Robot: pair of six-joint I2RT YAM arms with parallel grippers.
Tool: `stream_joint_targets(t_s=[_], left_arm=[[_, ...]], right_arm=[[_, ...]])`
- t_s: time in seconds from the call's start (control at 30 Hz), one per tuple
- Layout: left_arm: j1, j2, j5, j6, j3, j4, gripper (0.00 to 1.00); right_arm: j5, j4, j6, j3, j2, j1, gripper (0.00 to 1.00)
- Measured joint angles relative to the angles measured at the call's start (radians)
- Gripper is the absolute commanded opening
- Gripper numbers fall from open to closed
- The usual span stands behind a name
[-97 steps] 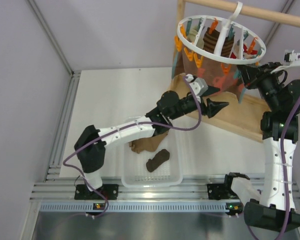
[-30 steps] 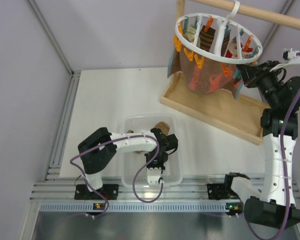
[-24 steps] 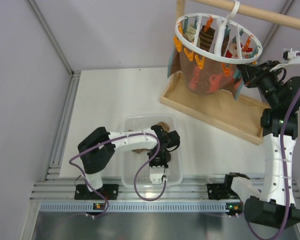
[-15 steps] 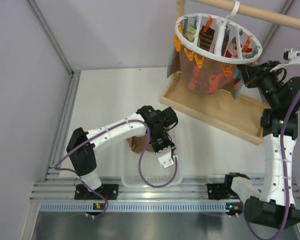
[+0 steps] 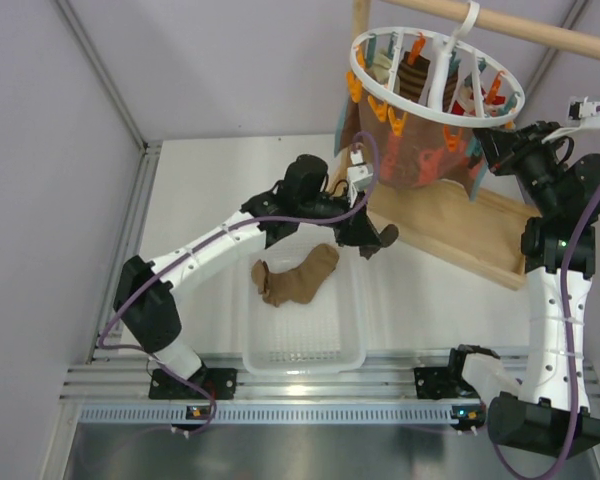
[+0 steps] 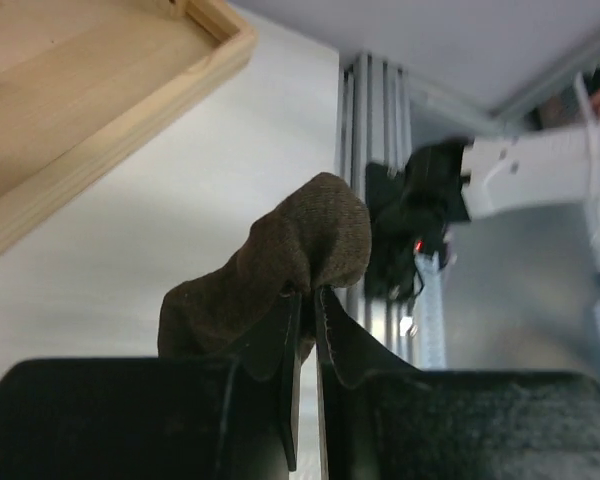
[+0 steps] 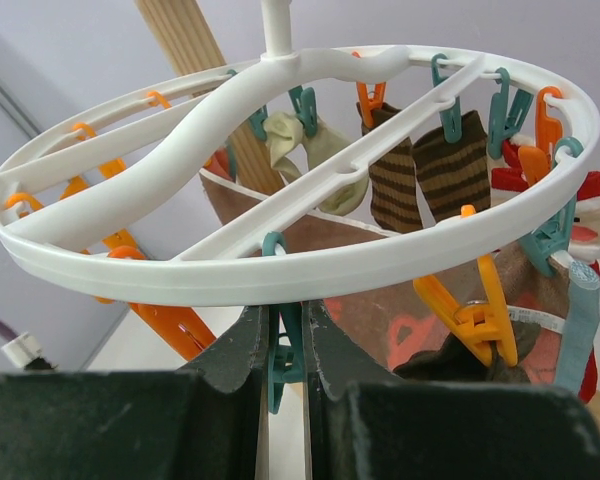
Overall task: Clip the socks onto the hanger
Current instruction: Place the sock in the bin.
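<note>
My left gripper is shut on a dark brown sock and holds it in the air beside the wooden base. In the left wrist view this sock bunches over the closed fingertips. A light tan sock lies in the white basket. The white round hanger hangs from the rod with orange and teal pegs. My right gripper is shut on a teal peg under the hanger's rim. Striped socks and a cream sock hang clipped.
A reddish-brown printed cloth hangs under the ring. The wooden frame's base tray lies at the right, its rod above. A metal rail runs along the table's near edge.
My left gripper closed on the dark sock in the basket, lifted it out and carried it up and right toward the wooden stand. The right arm has not moved.
</note>
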Motion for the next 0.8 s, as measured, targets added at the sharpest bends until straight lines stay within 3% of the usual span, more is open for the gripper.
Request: stream_joint_targets(t_s=[0.07, 0.17, 0.27, 0.53, 0.8], left_arm=[[-0.004, -0.023, -0.064, -0.229, -0.098, 0.202, 0.0], [-0.024, -0.005, -0.18, -0.527, -0.115, 0.412, 0.0], [-0.041, 0.026, -0.264, -0.713, -0.094, 0.57, 0.0], [-0.082, 0.167, -0.418, -1.014, 0.04, 0.792, 0.0], [-0.076, 0.204, -0.344, -1.165, 0.057, 0.9, 0.0]], right_arm=[[-0.002, 0.0, 0.008, 0.0, 0.0, -0.002, 0.0], [-0.002, 0.0, 0.018, 0.0, 0.0, -0.002, 0.0], [-0.002, 0.0, 0.027, 0.0, 0.0, -0.002, 0.0], [-0.002, 0.0, 0.046, 0.001, 0.0, -0.002, 0.0], [-0.002, 0.0, 0.046, 0.002, 0.0, -0.003, 0.0]])
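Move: At the hanger's near right rim, the teal clip for the held dark sock lies about 10 cm ahead of the left hand, 16 cm to its right and 16 cm above. An orange clip sits on the rim some 5 cm left of the teal clip. The brown sock in the basket lies about 17 cm to the left hand's left, roughly level fore and aft, 26 cm below. The right hand has the teal clip between its fingertips. Carrying the dark sock up and to the right, about 12 cm up and 9 right, with some 5 cm forward, the left hand brings it towards the teal clip, easing back about a centimetre at the end. Its wrist rolls and tips over by about 50 degrees, so the fingers go from pointing slightly down to slightly up, still shut on the sock. The right hand stays put, keeping its grip on the clip. ##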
